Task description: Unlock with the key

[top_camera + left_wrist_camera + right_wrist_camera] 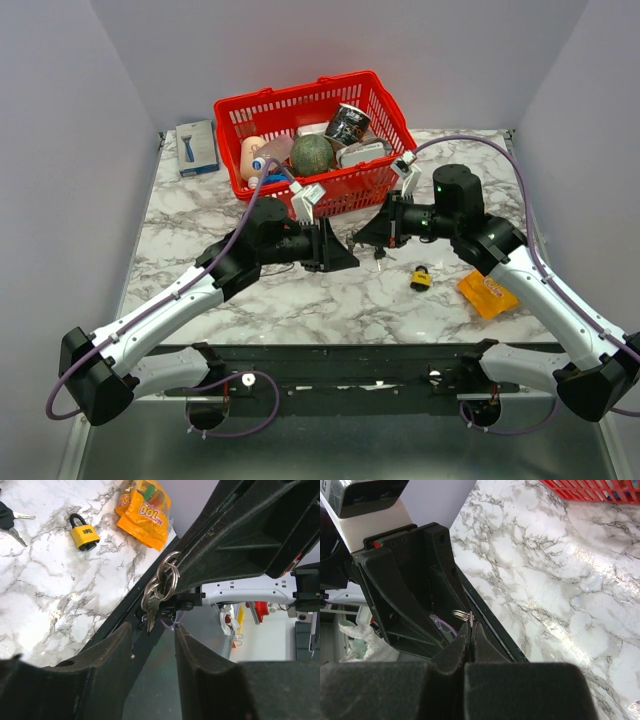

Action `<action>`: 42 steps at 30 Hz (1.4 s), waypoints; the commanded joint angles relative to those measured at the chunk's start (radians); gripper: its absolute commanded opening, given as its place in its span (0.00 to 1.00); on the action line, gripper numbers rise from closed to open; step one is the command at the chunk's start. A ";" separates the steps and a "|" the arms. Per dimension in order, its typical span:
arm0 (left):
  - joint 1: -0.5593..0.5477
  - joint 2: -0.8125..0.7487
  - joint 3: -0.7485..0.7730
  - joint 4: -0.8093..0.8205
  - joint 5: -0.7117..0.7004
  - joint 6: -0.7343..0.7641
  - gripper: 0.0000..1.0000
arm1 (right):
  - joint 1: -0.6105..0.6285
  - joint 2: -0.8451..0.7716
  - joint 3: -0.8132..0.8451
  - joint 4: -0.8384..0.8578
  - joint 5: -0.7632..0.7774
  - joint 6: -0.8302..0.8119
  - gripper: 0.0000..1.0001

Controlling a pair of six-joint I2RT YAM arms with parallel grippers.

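Observation:
A small yellow padlock point(421, 277) point(84, 532) lies shut on the marble table. The right gripper point(362, 238) point(471, 626) is shut on a key whose ring point(462, 614) pokes out above its fingertips. In the left wrist view the key bunch point(152, 605) hangs from steel rings point(165, 577) at the tip of the right gripper's black fingers point(235, 535). My left gripper point(345, 255) point(152, 630) faces it with its jaws apart. Nothing sits between them, and the keys hang just beyond its fingertips.
A second, black-headed set of keys point(7, 517) point(380, 250) lies on the table near the grippers. An orange snack packet point(487, 294) point(145, 510) lies right of the padlock. A red basket point(385, 115) of items and a blue box point(197, 147) stand at the back.

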 commanded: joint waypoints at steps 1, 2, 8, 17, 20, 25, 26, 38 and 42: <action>0.012 -0.016 -0.012 0.002 -0.067 -0.012 0.44 | 0.005 0.004 -0.011 0.031 -0.007 -0.005 0.01; 0.013 -0.019 -0.014 0.013 -0.081 -0.017 0.42 | 0.006 0.004 -0.011 0.031 -0.009 -0.007 0.01; 0.021 -0.024 -0.018 0.033 -0.098 -0.021 0.39 | 0.006 0.007 -0.012 0.031 -0.018 -0.008 0.01; 0.038 -0.013 -0.024 0.059 -0.072 -0.024 0.36 | 0.006 0.027 -0.009 0.031 -0.030 -0.010 0.01; 0.045 -0.010 -0.033 0.069 -0.058 -0.029 0.06 | 0.005 0.027 -0.012 0.027 -0.026 -0.012 0.01; 0.065 -0.020 -0.040 0.062 -0.055 -0.032 0.00 | 0.005 0.023 -0.014 0.013 0.003 -0.015 0.01; 0.068 -0.025 -0.043 0.060 -0.050 -0.030 0.00 | 0.005 0.021 -0.011 0.005 0.008 -0.016 0.01; 0.082 0.009 -0.011 -0.104 0.327 0.114 0.00 | 0.005 0.024 0.119 -0.258 -0.026 -0.323 0.66; 0.075 0.029 0.028 -0.196 0.385 0.204 0.00 | 0.006 0.047 0.152 -0.311 -0.177 -0.403 0.63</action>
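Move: Just ahead of the left hand's half-open fingers, about 2 cm forward, 1 cm to the right and 1 cm up, are the silver keys on their ring. They are already pinched in the shut right fingertips, some 1 cm to the left of the right hand's point and slightly below it. On the table about 20 cm below the left hand, the black keys lie roughly 9 cm forward and 9 cm right of it, and the yellow padlock some 20 cm right and 3 cm forward. Easing forward about 2.5 cm, the left hand brings its half-open fingers onto the silver keys and shuts them in a pinch, while the right keeps its hold and sinks about 1 cm. Only then does the right open wide, letting go and backing off a centimetre or so to its right; the left draws back some 4.5 cm and down 2 cm with the keys, turning about 15 degrees clockwise. ##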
